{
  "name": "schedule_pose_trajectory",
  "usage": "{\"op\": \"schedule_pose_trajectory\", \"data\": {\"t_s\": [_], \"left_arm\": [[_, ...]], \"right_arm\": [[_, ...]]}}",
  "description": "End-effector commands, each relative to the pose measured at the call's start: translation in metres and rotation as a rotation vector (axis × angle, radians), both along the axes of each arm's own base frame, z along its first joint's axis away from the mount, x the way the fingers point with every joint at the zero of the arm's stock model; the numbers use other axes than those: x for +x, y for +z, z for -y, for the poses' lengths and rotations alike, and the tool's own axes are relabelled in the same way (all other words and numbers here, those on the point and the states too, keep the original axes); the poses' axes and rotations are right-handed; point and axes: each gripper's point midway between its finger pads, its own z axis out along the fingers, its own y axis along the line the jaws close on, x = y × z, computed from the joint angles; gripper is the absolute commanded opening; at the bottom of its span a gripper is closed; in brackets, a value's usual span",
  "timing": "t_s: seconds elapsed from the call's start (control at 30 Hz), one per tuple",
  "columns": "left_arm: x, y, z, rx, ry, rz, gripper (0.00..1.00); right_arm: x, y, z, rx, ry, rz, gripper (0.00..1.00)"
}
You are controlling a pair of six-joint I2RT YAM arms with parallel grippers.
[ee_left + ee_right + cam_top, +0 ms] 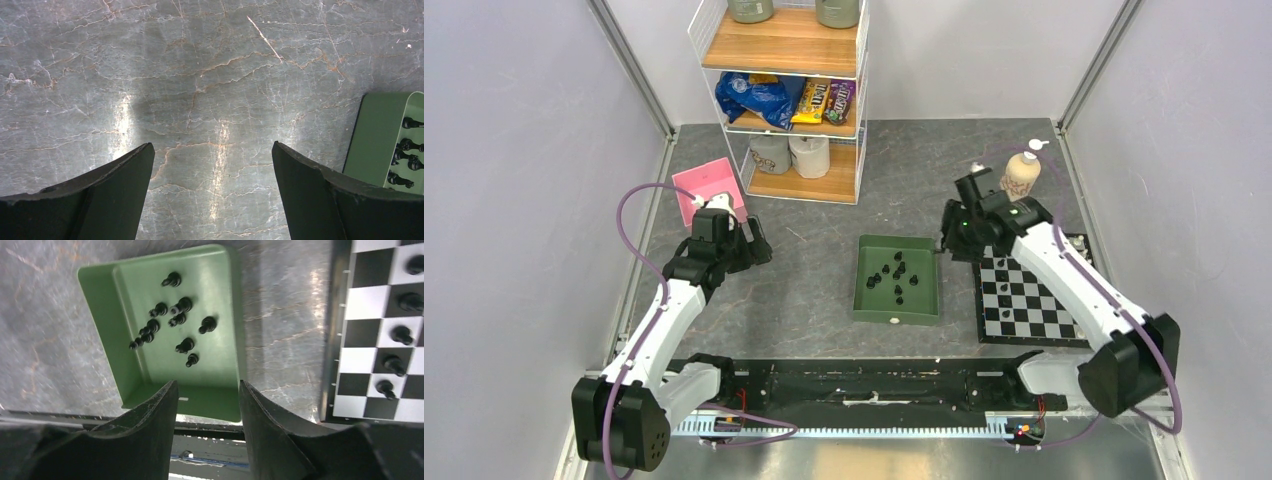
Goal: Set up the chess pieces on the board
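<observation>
Several black chess pieces (184, 304) lie loose in the green tray (100, 295), which sits mid-table (894, 312). The board (1024, 305) lies right of the tray; in the right wrist view the board (360, 305) carries a row of black pieces (402, 335) along its edge. My right gripper (207, 387) is open and empty, hovering above the tray's far right corner (948, 243). My left gripper (212, 147) is wide open over bare table, left of the tray (380, 135), with nothing between its fingers (764, 243).
A cream soap bottle (1021, 172) stands behind the board. A wire shelf rack (789, 95) with snacks and rolls stands at the back, and a pink box (709, 188) lies beside it. The arms' black base rail (864, 385) runs along the near edge.
</observation>
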Motion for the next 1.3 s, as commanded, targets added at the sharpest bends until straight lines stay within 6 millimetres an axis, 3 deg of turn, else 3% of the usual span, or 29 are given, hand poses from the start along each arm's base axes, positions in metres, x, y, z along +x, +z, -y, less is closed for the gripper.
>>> {"op": "schedule_pose_trajectory", "data": {"t_s": [0.0, 0.1, 0.4, 0.8, 0.97, 1.13, 1.27], "left_arm": [[0.009, 0.017, -0.005, 0.027, 0.005, 0.067, 0.95], [0.009, 0.021, -0.008, 0.038, 0.016, 0.087, 0.95], [0.007, 0.013, -0.02, 0.094, 0.049, 0.107, 0.95], [-0.004, 0.026, -0.048, 0.217, 0.097, 0.387, 0.96], [-0.012, 0.036, -0.059, 0.241, 0.151, 0.42, 0.97], [-0.009, 0.034, -0.058, 0.253, 0.139, 0.352, 0.97], [-0.007, 0.038, -0.05, 0.153, 0.19, 0.327, 0.97]], "right_arm": [[0.011, 0.003, -0.033, -0.035, 0.147, 0.036, 0.55], [0.011, -0.008, -0.052, -0.064, 0.214, 0.009, 0.55], [-0.008, -0.023, -0.075, -0.065, 0.283, -0.042, 0.55], [-0.026, -0.04, -0.065, -0.132, 0.245, -0.133, 0.53], [-0.028, -0.029, -0.076, -0.108, 0.26, -0.172, 0.53], [-0.034, -0.046, -0.089, -0.12, 0.311, -0.19, 0.53], [-0.03, -0.068, -0.09, -0.161, 0.328, -0.216, 0.53]]}}
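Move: The black chess pieces at the near middle of the green tray lie about 7 cm to the right hand's left, some 5 cm back and roughly 15 cm below it. A lone black piece sits about 4 cm left and 3 cm back of the hand, a tight cluster about 7 cm left and level with it. The chess board's middle is some 19 cm right, 4 cm back. From the left hand those near pieces are about 25 cm right, 7 cm back, 10 cm below. The black pieces in the green tray are approached by the empty right hand, which swings left about 8 cm while sinking some 6 cm, then also draws back. It turns counter-clockwise and tips steeper, fingers staying half open, nothing touched yet. The left hand, wide open and empty, drifts about 5 cm left, away from the tray, its fingers tipping up. ##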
